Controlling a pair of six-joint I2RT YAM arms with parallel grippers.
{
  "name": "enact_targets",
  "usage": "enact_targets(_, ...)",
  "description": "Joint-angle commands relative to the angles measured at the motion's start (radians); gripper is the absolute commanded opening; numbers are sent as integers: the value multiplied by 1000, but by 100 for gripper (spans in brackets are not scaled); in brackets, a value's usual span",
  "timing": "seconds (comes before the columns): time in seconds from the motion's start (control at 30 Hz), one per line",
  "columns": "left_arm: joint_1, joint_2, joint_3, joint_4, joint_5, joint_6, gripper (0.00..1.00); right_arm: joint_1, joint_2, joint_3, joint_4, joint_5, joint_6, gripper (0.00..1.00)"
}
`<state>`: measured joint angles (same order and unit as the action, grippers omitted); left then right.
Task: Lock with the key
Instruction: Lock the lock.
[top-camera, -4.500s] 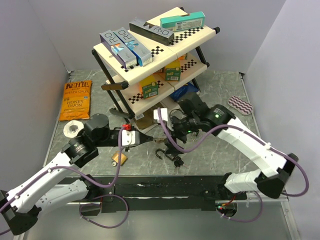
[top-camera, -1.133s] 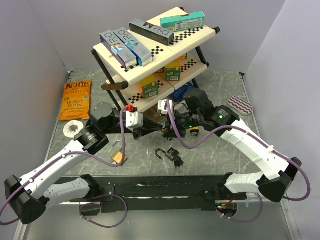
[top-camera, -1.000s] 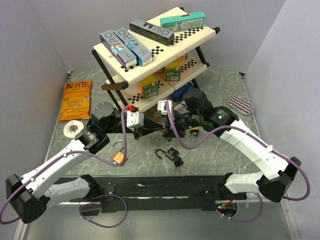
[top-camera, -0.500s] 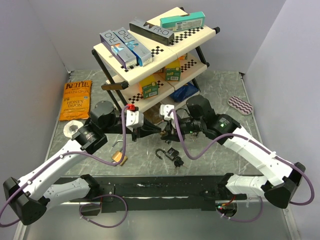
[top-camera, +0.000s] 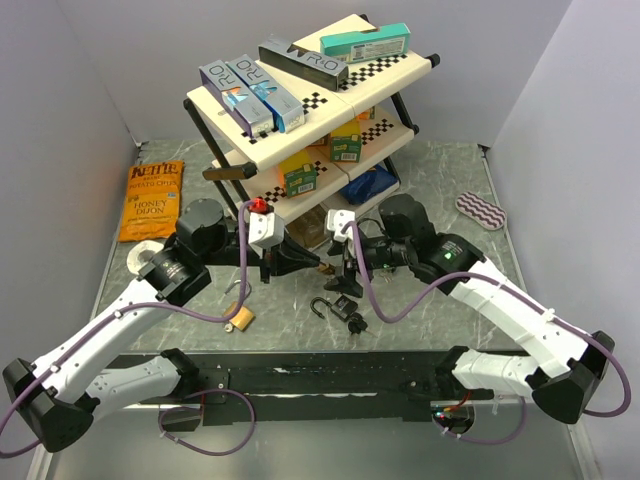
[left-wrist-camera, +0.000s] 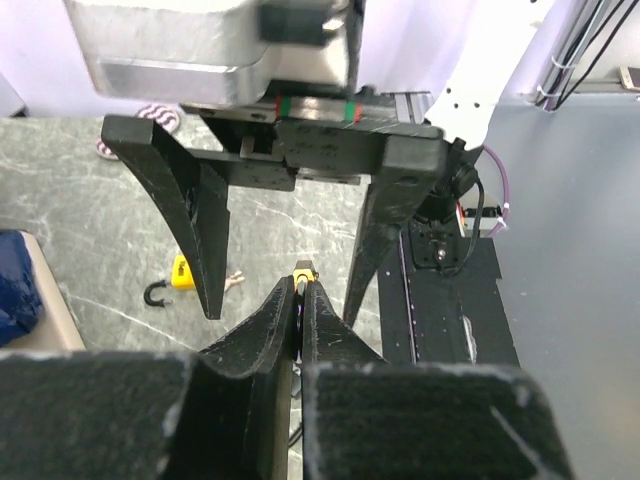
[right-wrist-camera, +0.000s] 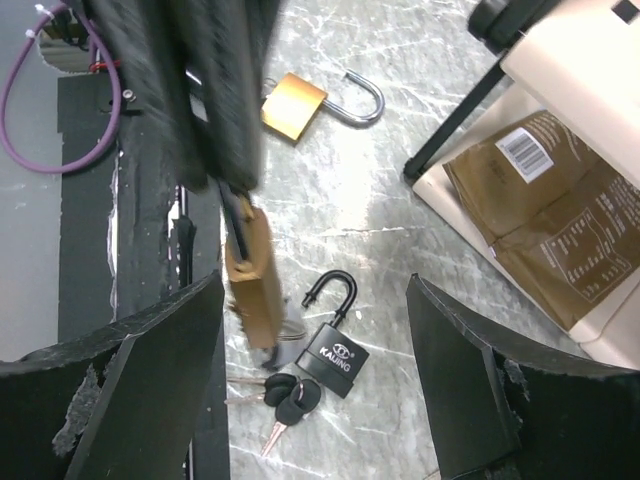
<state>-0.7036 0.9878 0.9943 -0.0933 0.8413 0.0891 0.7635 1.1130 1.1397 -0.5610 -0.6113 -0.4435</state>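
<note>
My left gripper (top-camera: 312, 265) is shut on a small brass padlock (right-wrist-camera: 250, 280) and holds it above the table. In the left wrist view (left-wrist-camera: 301, 290) only the lock's yellow edge (left-wrist-camera: 303, 270) shows between the pads. My right gripper (top-camera: 345, 266) is open and empty, facing the left one; the held lock hangs by its left finger (right-wrist-camera: 160, 380). A black padlock (right-wrist-camera: 337, 358) with an open shackle lies on the table below, its black-headed keys (right-wrist-camera: 290, 390) beside it. Whether a key sits in the held lock is hidden.
A second brass padlock (top-camera: 240, 317) with an open shackle lies left of the black one. A small yellow padlock (left-wrist-camera: 178, 294) lies further off. A three-tier rack (top-camera: 300, 110) with boxes stands behind. A chips bag (top-camera: 153, 200), a tape roll (top-camera: 146, 258) and a striped pad (top-camera: 482, 210) lie at the sides.
My right gripper has turned a little. My left gripper has stayed shut on the brass padlock and edged slightly right.
</note>
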Motion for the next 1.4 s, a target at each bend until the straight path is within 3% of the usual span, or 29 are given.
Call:
enact_targets(0.0,4,-17,61,52,16,-14,1,-53,-12,48,-3,-37,41,81)
enact_targets(0.33,3,-25,43,87,13,-34,1,-70,-71,51,-43,-79,-14,58)
enact_targets(0.57,4,-20,29,119,10,-49,1,-69,-73,55,-45,-84,-24,48)
enact_targets(0.9,13,-17,36,132,10,-40,1,-70,-84,25,-45,-68,-47,0)
enact_targets(1.37,33,0,142,127,84,-81,1,-128,-97,-64,-120,-94,-144,0)
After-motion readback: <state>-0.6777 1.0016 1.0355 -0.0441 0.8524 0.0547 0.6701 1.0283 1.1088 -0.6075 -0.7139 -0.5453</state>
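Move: The small brass lock hangs on the key in the left hand's fingers, its middle about 4 cm to the right of that hand and 1 cm below, shackle pointing at the right hand. From the open right hand the lock is about 2 cm to the left, 2 cm back and level. On the table some 16 cm below the right hand, the black padlock lies 1 cm back and 2 cm to the right; its keys lie 5 cm back and 5 cm to the right. The right hand, fingers wide open, backs off about 2.5 cm to the right away from the lock body, first swinging 1 cm forward and back again while it climbs nearly 2 cm, then shuts its fingers fully in front of the shackle, the closed tips sinking about 1 cm and ending close beside it, contact not clear. The left hand keeps its pinch on the key and rises about 2 cm, lifting the lock with it, then edges slightly forward with hardly any wrist turn. ##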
